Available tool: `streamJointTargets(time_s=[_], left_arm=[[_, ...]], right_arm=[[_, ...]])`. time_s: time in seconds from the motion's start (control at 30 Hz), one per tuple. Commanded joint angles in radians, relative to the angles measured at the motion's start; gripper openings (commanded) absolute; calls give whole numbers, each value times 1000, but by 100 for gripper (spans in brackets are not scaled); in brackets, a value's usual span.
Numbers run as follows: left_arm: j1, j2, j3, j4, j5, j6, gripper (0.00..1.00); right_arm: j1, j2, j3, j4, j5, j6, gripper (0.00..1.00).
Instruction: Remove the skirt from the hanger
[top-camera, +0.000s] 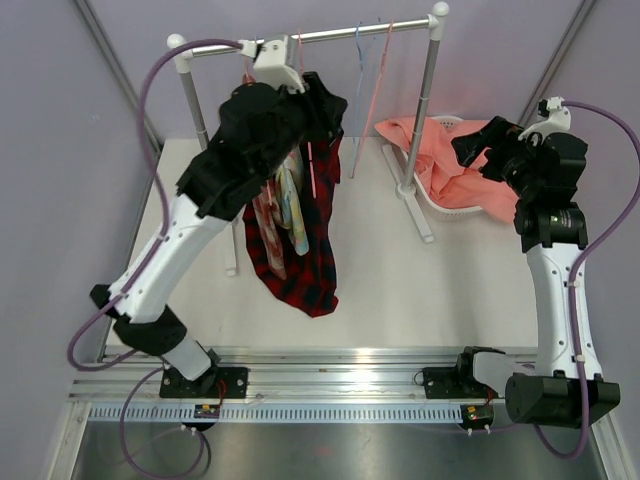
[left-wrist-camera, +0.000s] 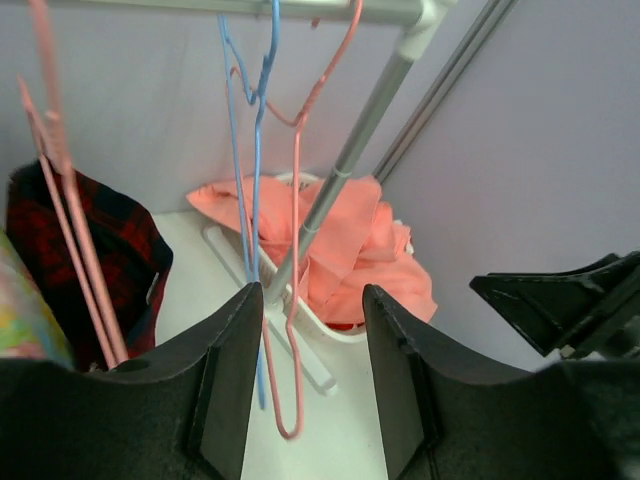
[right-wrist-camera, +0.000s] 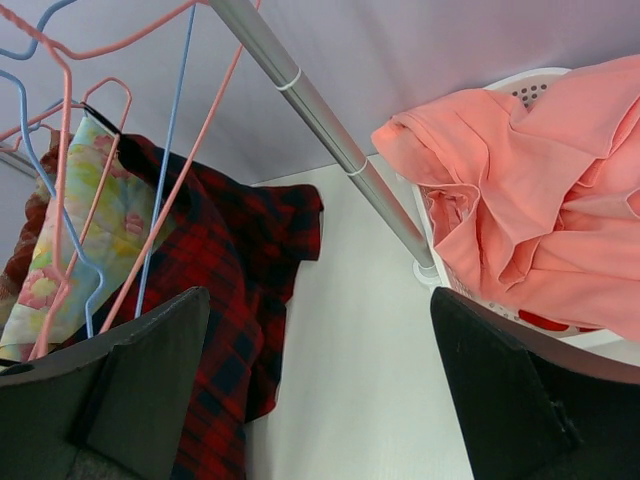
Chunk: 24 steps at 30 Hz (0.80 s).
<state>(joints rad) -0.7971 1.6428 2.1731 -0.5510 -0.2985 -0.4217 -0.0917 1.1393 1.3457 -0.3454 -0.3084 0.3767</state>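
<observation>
A red plaid skirt (top-camera: 310, 240) hangs on a thin pink hanger (top-camera: 313, 165) from the rack's rail (top-camera: 330, 35), left of its middle. It also shows in the left wrist view (left-wrist-camera: 90, 250) and the right wrist view (right-wrist-camera: 230, 290). My left gripper (top-camera: 328, 105) is raised beside the skirt's top, just under the rail. It is open and empty (left-wrist-camera: 310, 300), with the skirt to its left. My right gripper (top-camera: 472, 145) is open and empty (right-wrist-camera: 320, 300), held to the right of the rack by the basket.
A floral garment (top-camera: 290, 205) hangs just left of the skirt. An empty blue hanger (top-camera: 360, 60) and an empty pink hanger (top-camera: 385, 60) hang to the right on the rail. A white basket (top-camera: 440, 205) with an orange garment (top-camera: 440, 155) stands by the right rack post (top-camera: 425, 110).
</observation>
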Motion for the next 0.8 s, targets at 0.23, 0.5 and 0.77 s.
streamJointTargets(time_s=[0.23, 0.5, 0.77], left_arm=[[10, -186, -176, -10, -137, 67, 46], [48, -83, -113, -24, -131, 75, 44], [105, 58, 14, -81, -131, 74, 42]], right_arm=[[6, -59, -20, -21, -24, -13, 99], [6, -78, -37, -38, -23, -27, 100], [6, -85, -37, -46, -18, -35, 99]])
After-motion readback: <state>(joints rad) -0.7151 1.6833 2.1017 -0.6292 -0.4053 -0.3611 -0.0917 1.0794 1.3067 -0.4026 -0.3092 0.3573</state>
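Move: The left hand's next target, the neck of the pink hanger carrying the black-red plaid skirt, is about 9 cm ahead, 7 cm left and 5 cm below. The plaid skirt's middle hangs roughly 2 cm ahead, 6 cm left and 22 cm down; the emptied blue hanger is 9 cm ahead, 4 cm right and 8 cm lower. From the right hand, that pink neck is about 8 cm ahead, 32 cm left and 7 cm higher. Clear of the emptied blue hanger, the left hand first arcs back, up and some 7 cm to its left, then reverses to reach forward about 8 cm while sinking roughly 11 cm towards the neck of the plaid skirt's pink hanger, easing a little back to the right as it goes. Its fingers stay about half open and still empty as the wrist turns some 10 degrees counter-clockwise and rolls its left side up about as much, bringing the pink wire close to the fingertips with no grip on it yet. ##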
